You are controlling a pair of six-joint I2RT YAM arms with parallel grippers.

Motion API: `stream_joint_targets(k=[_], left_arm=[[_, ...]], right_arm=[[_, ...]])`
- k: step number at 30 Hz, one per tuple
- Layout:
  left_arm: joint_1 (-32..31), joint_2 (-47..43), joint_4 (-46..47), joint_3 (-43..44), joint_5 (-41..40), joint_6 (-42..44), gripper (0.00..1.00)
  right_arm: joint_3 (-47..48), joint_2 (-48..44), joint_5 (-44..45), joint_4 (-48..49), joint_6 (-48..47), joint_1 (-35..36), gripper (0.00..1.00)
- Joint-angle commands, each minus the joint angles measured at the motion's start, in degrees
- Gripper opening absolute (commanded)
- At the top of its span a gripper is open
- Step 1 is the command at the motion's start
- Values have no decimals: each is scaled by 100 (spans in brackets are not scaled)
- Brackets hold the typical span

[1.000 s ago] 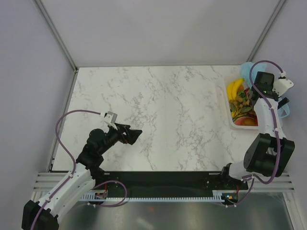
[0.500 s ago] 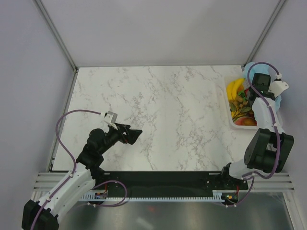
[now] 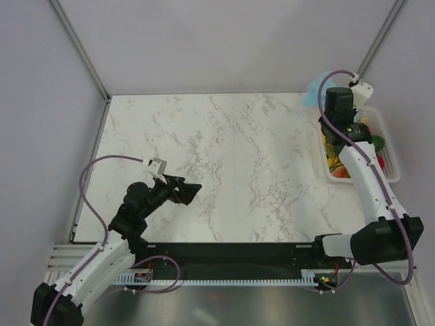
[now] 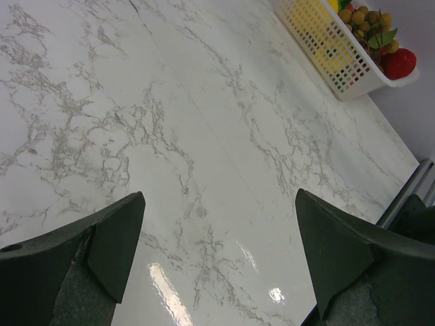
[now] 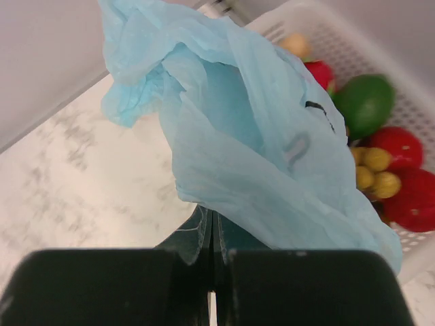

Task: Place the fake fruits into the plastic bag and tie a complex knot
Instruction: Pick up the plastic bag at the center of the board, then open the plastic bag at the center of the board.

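The light-blue plastic bag (image 5: 238,136) hangs crumpled from my right gripper (image 5: 212,219), whose fingers are shut on its lower edge. From above, the bag (image 3: 312,93) shows at the table's back right corner, just left of the basket. The fake fruits (image 5: 380,163) lie in the white mesh basket (image 5: 326,30): a green ball (image 5: 367,102), red pieces and a tan cluster. My left gripper (image 4: 221,251) stands open over bare marble at the front left (image 3: 190,191), with nothing between its fingers.
The white basket (image 3: 393,153) sits against the right edge of the marble table (image 3: 231,149); my right arm (image 3: 363,170) crosses over it. Grey walls close in the back and both sides. The left wrist view shows the basket (image 4: 319,47) at its far right.
My right gripper has shut on the bag and swung it up and to the left, from the basket's right side to its back left corner. The left arm has not moved.
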Motion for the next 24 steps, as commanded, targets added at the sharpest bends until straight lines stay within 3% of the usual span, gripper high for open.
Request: stream_joint_targets(k=[1, 2, 9, 14, 17, 19, 24], left_arm=[[-7, -35, 178, 144, 72, 251, 100], [-7, -44, 170, 153, 63, 251, 100], [-7, -158, -14, 179, -269, 216, 100], [-7, -272, -410, 249, -885, 181, 100], [-7, -403, -717, 311, -1351, 111, 100], [-7, -491, -771, 302, -1534, 67, 100], [-7, -483, -876, 320, -1703, 14, 100]], right_arm=[[126, -224, -1144, -175, -92, 345, 0], [73, -320, -1634, -176, -65, 520, 0], [-875, -690, -2614, 246, 242, 2023, 1], [-1272, -366, -2457, 501, 357, 3567, 5], [-1448, -190, -2177, 493, 383, 4219, 54], [-1579, -241, -1965, 510, 340, 4467, 72], [-1624, -391, -2149, 668, -194, 4749, 74]])
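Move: My right hand already holds the plastic bag high at the far-left part of the fruit basket. The centre of the board, where the bag goes, is roughly 35 cm to its left, 8 cm back and 27 cm below. The basket's middle is some 4 cm back and 8 cm right, about 22 cm down, with the bananas nearly beneath the hand, about 2 cm ahead and 1 cm left. From my left hand the centre is about 8 cm ahead, 11 cm right and 14 cm lower. I swing my right hand fast to the left with the bag, level at first, away from the basket towards the board's centre, some 33 cm in all. Further on I also draw it back and down while turning it about 60 degrees counter-clockwise; over the middle I open the fingers and let go of the bag. My left hand, empty and open, shifts about 4 cm left, out of the way. ##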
